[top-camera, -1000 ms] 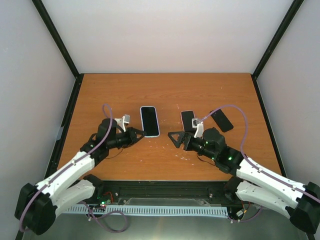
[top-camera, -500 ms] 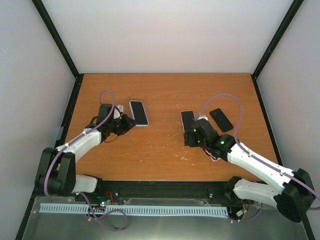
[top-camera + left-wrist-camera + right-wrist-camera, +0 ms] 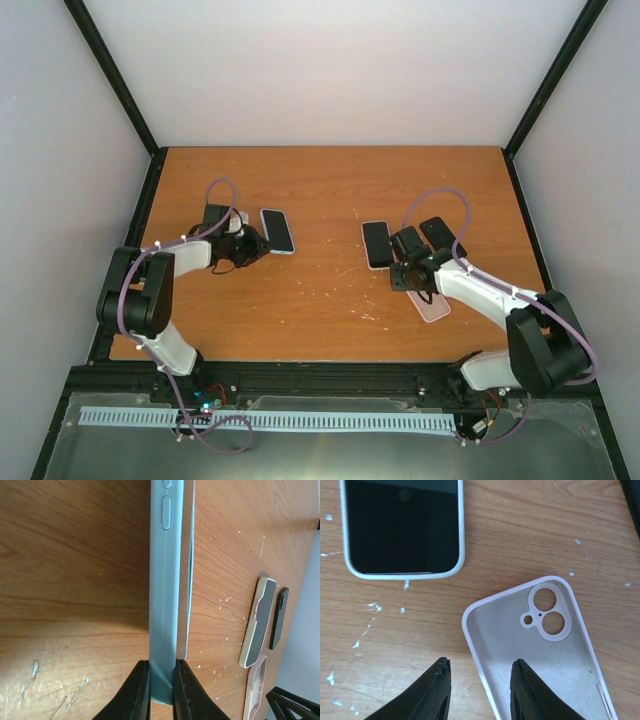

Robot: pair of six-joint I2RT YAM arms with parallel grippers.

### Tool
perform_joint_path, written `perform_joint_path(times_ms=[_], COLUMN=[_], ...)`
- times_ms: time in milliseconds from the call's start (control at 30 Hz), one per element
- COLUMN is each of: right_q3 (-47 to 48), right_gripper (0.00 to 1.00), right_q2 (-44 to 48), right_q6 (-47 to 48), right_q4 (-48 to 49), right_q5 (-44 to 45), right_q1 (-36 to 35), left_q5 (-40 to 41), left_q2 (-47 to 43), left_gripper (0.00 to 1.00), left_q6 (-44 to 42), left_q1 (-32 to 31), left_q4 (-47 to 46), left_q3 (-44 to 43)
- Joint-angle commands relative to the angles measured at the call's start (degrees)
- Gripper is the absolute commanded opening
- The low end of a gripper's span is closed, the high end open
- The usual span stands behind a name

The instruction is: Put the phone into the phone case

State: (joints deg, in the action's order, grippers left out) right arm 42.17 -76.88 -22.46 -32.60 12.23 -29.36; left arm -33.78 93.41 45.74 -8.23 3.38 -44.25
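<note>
My left gripper [image 3: 161, 667] is shut on the near end of a phone in a light blue case [image 3: 165, 580]. From above, that phone [image 3: 277, 230] is left of centre with the left gripper [image 3: 255, 243] at its left side. An empty pale case [image 3: 540, 645] lies open side up on the table. My right gripper [image 3: 481, 665] stands open astride its left wall, touching neither side. From above, this case [image 3: 432, 303] lies just in front of the right gripper [image 3: 413, 275]. A dark-screened phone with a white rim [image 3: 402, 525] lies just beyond.
A black phone-shaped slab [image 3: 442, 239] lies right of the white-rimmed phone [image 3: 376, 244]. The left wrist view also shows the white-rimmed phone [image 3: 257, 622], the black slab [image 3: 280, 617] and the empty case [image 3: 255, 690] at its right edge. Black frame posts border the wooden table [image 3: 330, 180].
My right gripper has narrowed and come down over the empty case's wall. The left arm has swung outward, carrying the blue-cased phone left and farther back.
</note>
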Motion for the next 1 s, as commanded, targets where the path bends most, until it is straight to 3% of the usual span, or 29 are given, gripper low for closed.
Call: perform_joint_path(times_ms=[0, 367, 467, 667, 733, 767, 967], right_q3=[1.74, 0.56, 0.54, -0.6, -0.92, -0.87, -0.57], right_gripper=[0.33, 0.3, 0.27, 0.09, 0.04, 0.03, 0.03], right_q2=[-2.57, -7.57, -8.02, -6.92, -6.57, -6.25, -3.43], right_q6=[3.14, 4.64, 5.01, 4.44, 4.39, 4.32, 3.18], right_q4=[1.11, 3.69, 3.81, 3.96, 3.93, 3.7, 3.24], right_q5=[-1.77, -7.19, -8.1, -9.51, -10.25, -10.14, -12.5], right_q1=[2.46, 4.05, 4.05, 3.98, 3.85, 3.69, 2.65], left_q5=[-2.65, 0.82, 1.79, 4.35, 4.53, 4.69, 5.07], left_q2=[1.97, 1.66, 0.28, -6.83, -9.54, -10.96, -18.79], left_gripper=[0.04, 0.26, 0.43, 0.77, 0.96, 0.99, 0.99], left_q6=[-2.06, -2.23, -2.74, -3.37, -3.57, -3.81, -5.16], left_q1=[0.49, 0.58, 0.58, 0.58, 0.58, 0.58, 0.58], left_q4=[-4.48, -1.01, 1.3, 7.43, 9.31, 10.01, 14.88], left_q3=[-3.43, -3.44, -3.75, -3.23, -2.8, -2.71, -2.21])
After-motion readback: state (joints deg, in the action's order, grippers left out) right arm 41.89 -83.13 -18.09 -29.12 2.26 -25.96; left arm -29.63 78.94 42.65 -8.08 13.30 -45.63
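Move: The left gripper holds the blue-cased phone by its raised left edge; its landing spot on the table is some 3 cm ahead, 3 cm right and 5 cm below. The white-cased phone is level with that hand, about 30 cm right. From the right hand, the pink case's middle lies 3 cm back, 6 cm right and 5 cm down; the white-cased phone is 12 cm ahead, 5 cm left, the black phone 13 cm ahead, 11 cm right, both also 5 cm down. Ease the left gripper down about 1 cm, open it wide to let go of the blue-cased phone, then lift straight off some 7 cm. Meanwhile sink the part-open right gripper about 3 cm astride the pink case's left long wall and shut the fingers, pinching that wall as the hand drifts left. ##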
